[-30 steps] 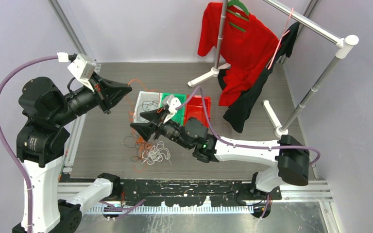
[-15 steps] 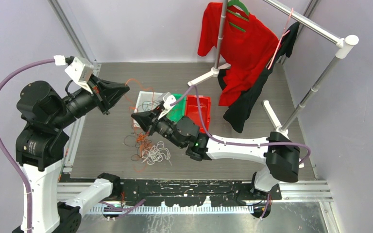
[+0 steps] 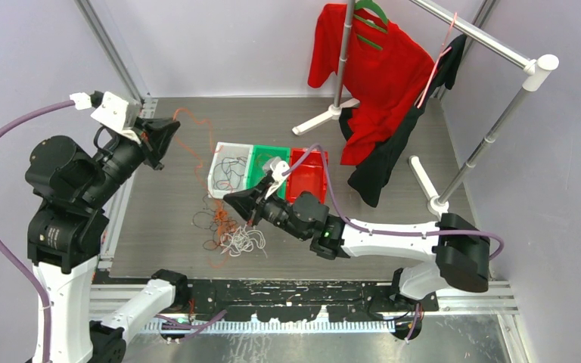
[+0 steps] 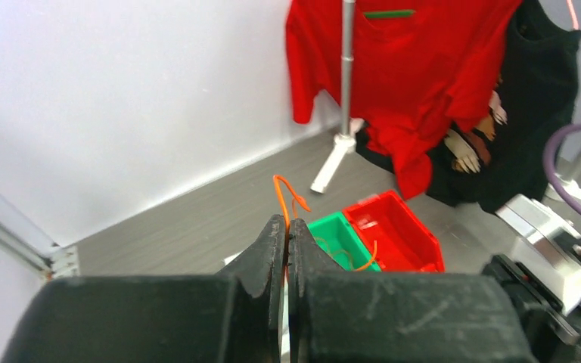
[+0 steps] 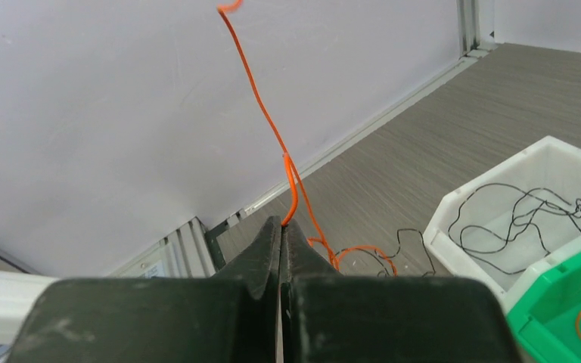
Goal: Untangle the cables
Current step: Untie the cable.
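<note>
The cables (image 3: 227, 231) lie as a tangled bunch of orange, black and white wires on the grey floor in front of the bins. One orange cable (image 3: 197, 151) runs slack from the bunch up to my left gripper (image 3: 174, 125), which is shut on it; its curly end (image 4: 281, 198) sticks out past the tips (image 4: 287, 223). My right gripper (image 3: 231, 201) sits just above the bunch, shut on the same orange cable (image 5: 261, 113), which rises from its tips (image 5: 281, 224).
A white bin (image 3: 231, 144) with black wires, a green bin (image 3: 265, 149) with an orange wire and a red bin (image 3: 321, 155) stand in a row behind the bunch. A clothes rack with a red shirt (image 3: 382, 68) and a black garment (image 3: 378, 162) stands at the back right.
My right gripper went from open to shut on the orange cable and shifted slightly right. My left gripper drew back to the left and away, pulling the slack orange cable along.
</note>
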Available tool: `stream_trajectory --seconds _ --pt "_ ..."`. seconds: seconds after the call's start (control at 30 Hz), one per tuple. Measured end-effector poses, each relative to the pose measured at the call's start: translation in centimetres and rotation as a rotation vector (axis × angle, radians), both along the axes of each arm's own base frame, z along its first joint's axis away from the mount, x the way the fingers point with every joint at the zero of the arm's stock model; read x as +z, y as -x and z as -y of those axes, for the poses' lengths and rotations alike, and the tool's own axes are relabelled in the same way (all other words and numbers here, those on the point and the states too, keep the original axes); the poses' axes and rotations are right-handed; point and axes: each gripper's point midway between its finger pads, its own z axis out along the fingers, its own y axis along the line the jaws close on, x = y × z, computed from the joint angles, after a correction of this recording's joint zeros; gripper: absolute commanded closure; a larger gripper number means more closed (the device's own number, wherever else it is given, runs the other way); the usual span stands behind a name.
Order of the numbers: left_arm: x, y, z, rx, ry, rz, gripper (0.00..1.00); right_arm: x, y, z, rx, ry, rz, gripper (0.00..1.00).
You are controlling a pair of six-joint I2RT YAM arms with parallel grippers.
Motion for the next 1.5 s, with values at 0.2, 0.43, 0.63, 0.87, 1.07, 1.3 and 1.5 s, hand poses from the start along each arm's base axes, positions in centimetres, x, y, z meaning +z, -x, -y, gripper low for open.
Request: stream_trajectory --seconds 0.2,0.43,0.63,0.87,1.07,1.3,1.5 --pt "2.2 -0.5 -1.8 0.102 -0.007 0.116 1.00 -2.1 0.4 1.9 -0.007 0.045 -0.036 0.99" --pt "6.6 -0.5 -2.9 0.154 -0.043 0.267 1.00 -6.4 -0.5 5.4 -0.084 0.143 -0.083 0.99" --pt "12.5 0.9 -3.3 0.167 -0.027 0.433 1.00 -12.0 -0.7 8.7 -0.155 0.301 -0.152 0.99" --pt "17.5 3.2 -4.4 0.209 -0.007 0.623 1.00 -15.7 -1.1 10.9 -0.236 0.438 -0.225 0.79" --pt "18.7 4.5 -3.7 0.155 0.020 0.664 1.00 -14.5 -1.4 12.5 -0.277 0.491 -0.183 0.44" --pt "16.9 4.7 -0.7 -0.022 0.053 0.577 1.00 -3.5 0.0 8.0 -0.079 0.304 -0.024 0.24" --pt "15.0 3.9 0.8 -0.104 0.078 0.479 1.00 2.8 1.1 2.1 0.100 0.167 0.116 0.23"
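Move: The orange tangle on the table lies about 9 cm ahead of the right hand, 5 cm to its left and 29 cm below. The white cables lie some 6 cm ahead of that hand and 1 cm to its right, the white bin about 31 cm ahead and 4 cm to its left, both nearly as far below. From the left hand, which holds the orange cable high up, the tangle is about 5 cm ahead, straight in line sideways, 48 cm down. The left hand keeps its pinch on the orange cable and hauls it up about 18 cm away from the tangle, fingers tilting upward nearly 40 degrees and easing back a little, then swings right and sinks slightly. Meanwhile the right hand, shut on a loop of the same cable, draws it down and to the right about 20 cm, opens wide to let go as it turns round, and climbs back left to hover empty just above where it began. ##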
